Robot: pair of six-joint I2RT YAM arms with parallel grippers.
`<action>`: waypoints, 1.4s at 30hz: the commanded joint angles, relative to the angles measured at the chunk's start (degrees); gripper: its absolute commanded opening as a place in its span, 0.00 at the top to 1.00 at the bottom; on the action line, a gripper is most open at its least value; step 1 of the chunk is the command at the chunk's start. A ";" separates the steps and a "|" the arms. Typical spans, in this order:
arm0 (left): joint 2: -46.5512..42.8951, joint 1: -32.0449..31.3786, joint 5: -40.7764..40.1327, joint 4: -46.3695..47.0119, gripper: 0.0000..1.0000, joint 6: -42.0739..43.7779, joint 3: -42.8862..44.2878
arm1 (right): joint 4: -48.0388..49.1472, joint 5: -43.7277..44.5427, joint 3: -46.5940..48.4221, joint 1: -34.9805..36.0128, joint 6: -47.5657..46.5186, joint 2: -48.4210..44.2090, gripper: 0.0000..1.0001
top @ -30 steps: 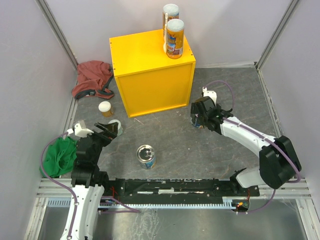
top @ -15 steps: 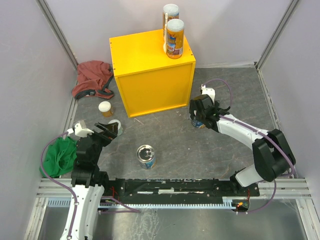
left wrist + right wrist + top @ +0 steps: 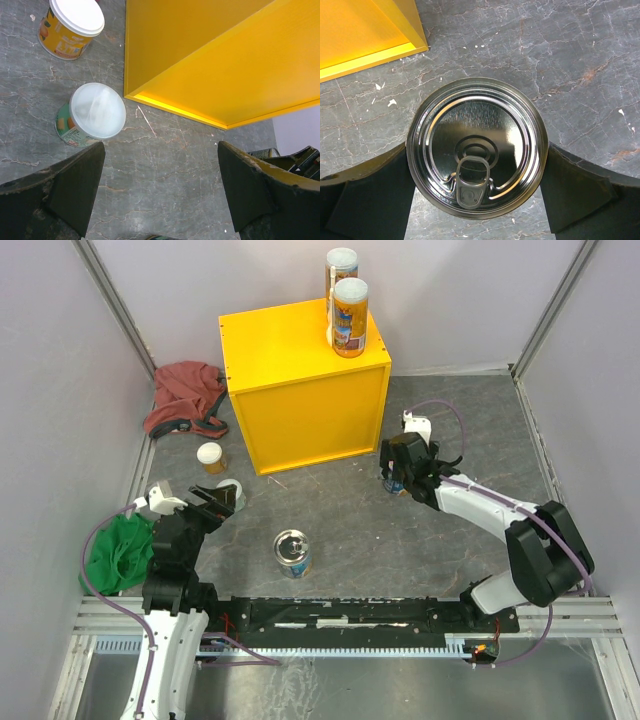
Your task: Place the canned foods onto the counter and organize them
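Two tall orange-labelled cans (image 3: 350, 318) stand on the back right corner of the yellow counter (image 3: 290, 340). On the floor in front of the counter's right side, my right gripper (image 3: 397, 480) is shut on a wide silver-topped tin (image 3: 476, 165), its fingers pressed against both sides; the tin still stands on the floor. A second silver-topped tin (image 3: 292, 552) stands at the near middle. My left gripper (image 3: 160, 190) hangs open over bare floor, beside a short white-lidded can (image 3: 95, 112). Another short can (image 3: 72, 25) stands further back.
A red cloth (image 3: 183, 395) lies left of the counter by the wall. A green cloth (image 3: 118, 552) lies at the near left beside my left arm. Grey walls close in the floor on three sides.
My right gripper has moved slightly further back around the tin, and its jaws have narrowed onto it. The left arm and the other cans have not moved.
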 commanded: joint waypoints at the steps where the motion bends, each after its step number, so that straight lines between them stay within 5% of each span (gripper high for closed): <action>1: -0.84 -0.14 -0.63 1.52 0.01 2.74 0.95 | 4.89 0.59 -1.16 -0.04 -1.00 -4.36 0.42; 14: -1.53 -0.14 -0.67 1.54 0.01 2.59 0.65 | 1.82 0.40 -0.02 2.98 -3.99 -12.89 0.64; 28: -2.42 -0.13 -1.04 1.24 0.01 2.57 0.56 | -3.44 3.11 6.61 12.85 -9.78 -17.87 0.67; 42: -2.93 -0.13 -1.40 1.08 0.01 2.44 0.47 | -8.59 -0.69 24.18 18.07 -14.83 -15.54 0.69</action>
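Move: The right hand already grips the blue can on the table. The yellow box's top, where the cans are being set, has its middle about 16 cm ahead, 20 left and 20 up. Of the two orange cans on it, the near one is 13 ahead and 12 left, the far one 20 ahead and 14 left, both about 26 up. From the left hand, the box top is some 24 cm ahead, 16 right and 12 up. Right hand, still gripping the blue can, draws it back, then up about 15 cm and left, turning counter-clockwise. ##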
